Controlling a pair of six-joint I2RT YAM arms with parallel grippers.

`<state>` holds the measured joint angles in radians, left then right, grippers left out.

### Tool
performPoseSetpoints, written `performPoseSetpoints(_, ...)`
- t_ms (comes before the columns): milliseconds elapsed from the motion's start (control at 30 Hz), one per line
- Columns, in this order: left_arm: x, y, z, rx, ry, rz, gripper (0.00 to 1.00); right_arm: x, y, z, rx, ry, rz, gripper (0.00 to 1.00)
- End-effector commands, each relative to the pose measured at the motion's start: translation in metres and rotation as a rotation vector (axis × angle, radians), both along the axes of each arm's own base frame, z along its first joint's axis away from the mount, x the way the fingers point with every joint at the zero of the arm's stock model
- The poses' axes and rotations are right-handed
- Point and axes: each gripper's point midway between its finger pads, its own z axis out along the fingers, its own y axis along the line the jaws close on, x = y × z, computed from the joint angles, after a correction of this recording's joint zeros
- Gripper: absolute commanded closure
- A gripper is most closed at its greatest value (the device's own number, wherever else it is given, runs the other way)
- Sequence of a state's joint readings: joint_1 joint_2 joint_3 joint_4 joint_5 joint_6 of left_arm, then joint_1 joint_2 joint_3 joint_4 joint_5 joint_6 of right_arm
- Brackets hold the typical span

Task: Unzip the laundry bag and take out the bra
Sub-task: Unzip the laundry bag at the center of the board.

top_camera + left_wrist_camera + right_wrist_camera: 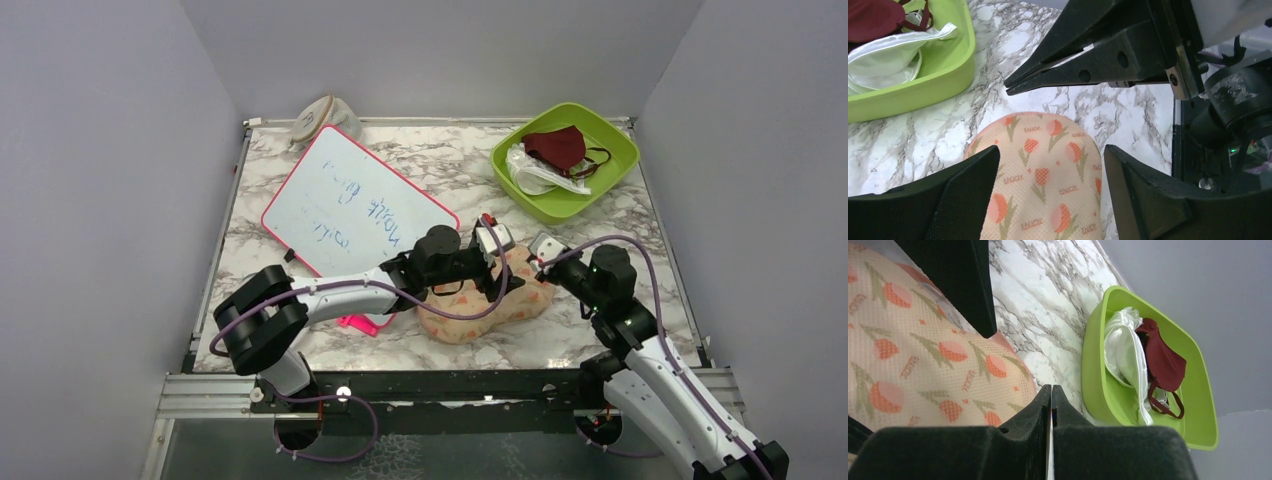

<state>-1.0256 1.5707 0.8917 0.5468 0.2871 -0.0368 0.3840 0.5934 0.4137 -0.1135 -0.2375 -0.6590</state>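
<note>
The peach laundry bag (470, 320) with orange-red tulip prints lies on the marble table near the front edge. In the left wrist view one rounded end of the laundry bag (1043, 165) shows beyond the spread black fingers (968, 195) of my left gripper (1050, 152), which is open above it. My right gripper (1051, 388) is shut, its tips just past the laundry bag's edge (923, 355); nothing shows between its jaws. It hovers opposite the left gripper (503, 282), seen as the right gripper (1048, 75) above the table. The bra is not in view.
A lime green bin (600, 190) at the back right holds a maroon mask (557, 148) and a pale shiny wrapper (530, 172). A pink-framed whiteboard (355, 205) lies left of centre, a beige fabric thing (322, 118) at the back wall. Grey walls enclose the table.
</note>
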Motion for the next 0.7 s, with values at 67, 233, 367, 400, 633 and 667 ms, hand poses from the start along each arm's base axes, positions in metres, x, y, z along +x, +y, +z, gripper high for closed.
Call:
performPoseSetpoints(67,0.003,-0.005,0.02,-0.127,0.19,0.121,0.28,-0.006,-0.003,0.011,0.03,0.039,-0.021,0.99)
performPoseSetpoints(233,0.005,-0.006,0.012,-0.125,0.234,0.187,0.22,0.015,-0.04,0.021,0.231,0.086,-0.367,0.99)
performPoseSetpoints(367,-0.005,-0.023,-0.007,-0.084,0.231,0.225,0.12,0.032,-0.066,0.034,0.369,0.13,-0.626,0.99)
performPoseSetpoints(400,-0.008,-0.029,-0.012,-0.068,0.228,0.228,0.11,0.036,-0.076,0.036,0.419,0.14,-0.721,0.97)
performPoseSetpoints(633,-0.017,-0.068,-0.048,0.05,0.174,0.324,0.1,0.047,-0.078,0.057,0.53,0.266,-0.894,0.09)
performPoseSetpoints(667,-0.017,-0.075,-0.055,0.076,0.171,0.329,0.11,0.045,-0.081,0.063,0.548,0.277,-0.923,0.01)
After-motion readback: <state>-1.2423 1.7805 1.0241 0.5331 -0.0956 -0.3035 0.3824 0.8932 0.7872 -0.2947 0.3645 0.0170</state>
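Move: The laundry bag lies flat on the table about 15 cm below the left hand, its middle about level with that hand and some 4 cm to its left. From the right hand, the laundry bag's middle is about 11 cm left, 6 cm back and 13 cm down, and the green tray's middle about 27 cm ahead and 9 cm right. The whiteboard's middle is some 36 cm left of the left hand and 17 cm farther out. Rightward and down, with a little drift back, the left hand sinks about 8 cm in all towards the laundry bag's right-hand end after a near-standing start, its half-open fingers spreading wide. The right hand, empty, swings away from the bag, some 10 cm right, forward and up towards the green tray, turning clockwise about 45 degrees to point forward; its shut fingers open wide near the end. ##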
